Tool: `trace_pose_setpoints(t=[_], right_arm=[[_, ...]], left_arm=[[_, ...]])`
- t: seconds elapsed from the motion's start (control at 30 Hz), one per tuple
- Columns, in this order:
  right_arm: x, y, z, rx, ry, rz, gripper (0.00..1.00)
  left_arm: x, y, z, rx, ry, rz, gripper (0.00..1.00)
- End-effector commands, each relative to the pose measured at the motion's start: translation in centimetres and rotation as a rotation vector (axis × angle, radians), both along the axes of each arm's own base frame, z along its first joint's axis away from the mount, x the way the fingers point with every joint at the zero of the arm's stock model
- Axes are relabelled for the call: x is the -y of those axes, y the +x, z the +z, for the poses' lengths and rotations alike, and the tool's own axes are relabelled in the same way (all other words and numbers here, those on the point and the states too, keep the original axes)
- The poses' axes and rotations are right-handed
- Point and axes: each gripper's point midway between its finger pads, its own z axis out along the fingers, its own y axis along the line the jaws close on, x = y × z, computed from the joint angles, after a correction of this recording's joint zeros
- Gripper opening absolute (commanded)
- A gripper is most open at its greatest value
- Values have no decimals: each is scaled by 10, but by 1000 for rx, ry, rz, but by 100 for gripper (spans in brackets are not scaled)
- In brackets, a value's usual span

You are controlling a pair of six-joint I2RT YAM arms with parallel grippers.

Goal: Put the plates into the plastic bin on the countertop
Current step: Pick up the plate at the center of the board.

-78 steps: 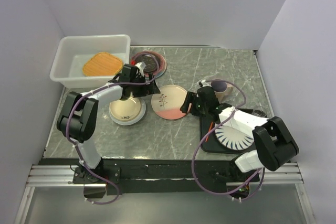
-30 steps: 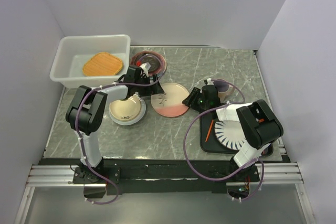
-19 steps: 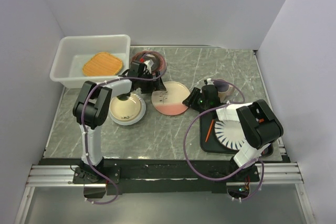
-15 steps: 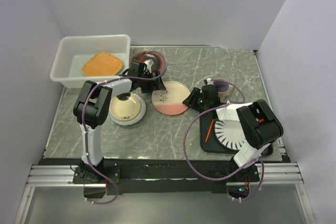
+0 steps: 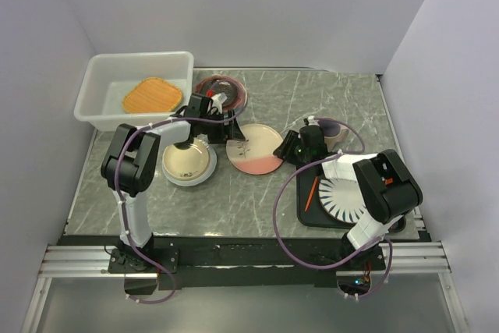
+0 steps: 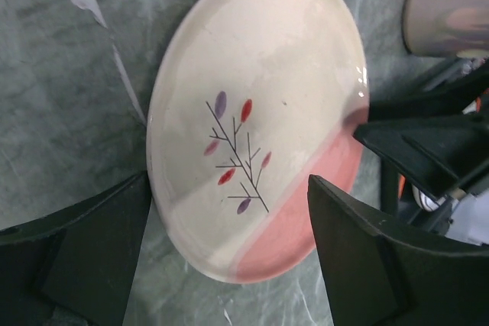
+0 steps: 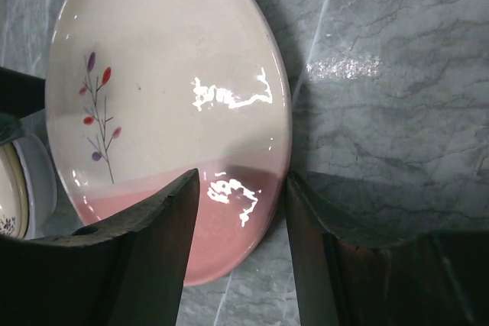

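A cream and pink plate [image 5: 255, 148] with a twig drawing lies mid-countertop [image 5: 312, 99], its right side raised a little. My left gripper [image 5: 227, 125] stands open at its left edge, and the plate's [image 6: 252, 104] near rim sits between the wide-apart fingers [image 6: 229, 188]. My right gripper [image 5: 285, 148] is open across the right rim [image 7: 241, 185]; one finger is over the pink part [image 7: 229, 219], the other outside the rim. A flat orange thing [image 5: 152, 95] lies in the plastic bin [image 5: 97, 76]. A dark pink-rimmed plate [image 5: 222, 90] and a tan plate [image 5: 189, 163] on a white one rest nearby.
A black tray [image 5: 308, 212] at the right holds a white plate with dark stripes [image 5: 348, 197] and an orange stick. A mug [image 5: 331, 132] stands just behind my right gripper. Walls close in on the left, back and right.
The right gripper stayed at the plate's right rim. The left wrist swung over to the plate's left edge, and its jaws narrowed slightly.
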Motion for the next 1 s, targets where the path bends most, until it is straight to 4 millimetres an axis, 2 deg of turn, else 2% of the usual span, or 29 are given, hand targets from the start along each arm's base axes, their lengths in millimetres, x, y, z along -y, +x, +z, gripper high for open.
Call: trace_pose_setpoints(t=[0.0,0.23,0.47,0.63,0.87,0.97], right_arm=[[-27,2,28,47,80,71,55],[-26,1,28,52,74,71,55],[-26,0,32,65,74,72,55],[-26,-1,32,65,74,76,55],[-28,-2,33,66,79,84,55],[-28,-1,33,67,80,85,55]], left_arm=[[47,-40,76,71,-261,-237,84],[52,-36,87,86,-355,-185,84],[51,-33,72,43,-347,-148,81],[53,-36,74,38,-379,-157,73],[53,-33,64,14,-340,-138,62],[50,-32,56,0,-311,-128,51]])
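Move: The plate at the board's centre lies roughly 6 cm right of the left hand and 4 cm back, about 3 cm lower; from the right hand it is some 8 cm to the left, straight level with it. Counted from the left hand, the dark-topped plate stack stands about 12 cm ahead and 5 cm left, and the cream plate stack about 9 cm back and 14 cm left. The mug is roughly 13 cm right of the right hand and 3 cm farther out. With one finger at the outer edge of the plate's left rim and the other over its face, the left hand rises about 4 cm, then also works some 3 cm rightward in over the plate, its fingertips swinging up by about 15 degrees while the fingers start closing from wide open to a little over half open. The right hand practically stays where it is, fingers part-open and still astride the plate's right rim low over the board, backing that edge as the other side comes up. ##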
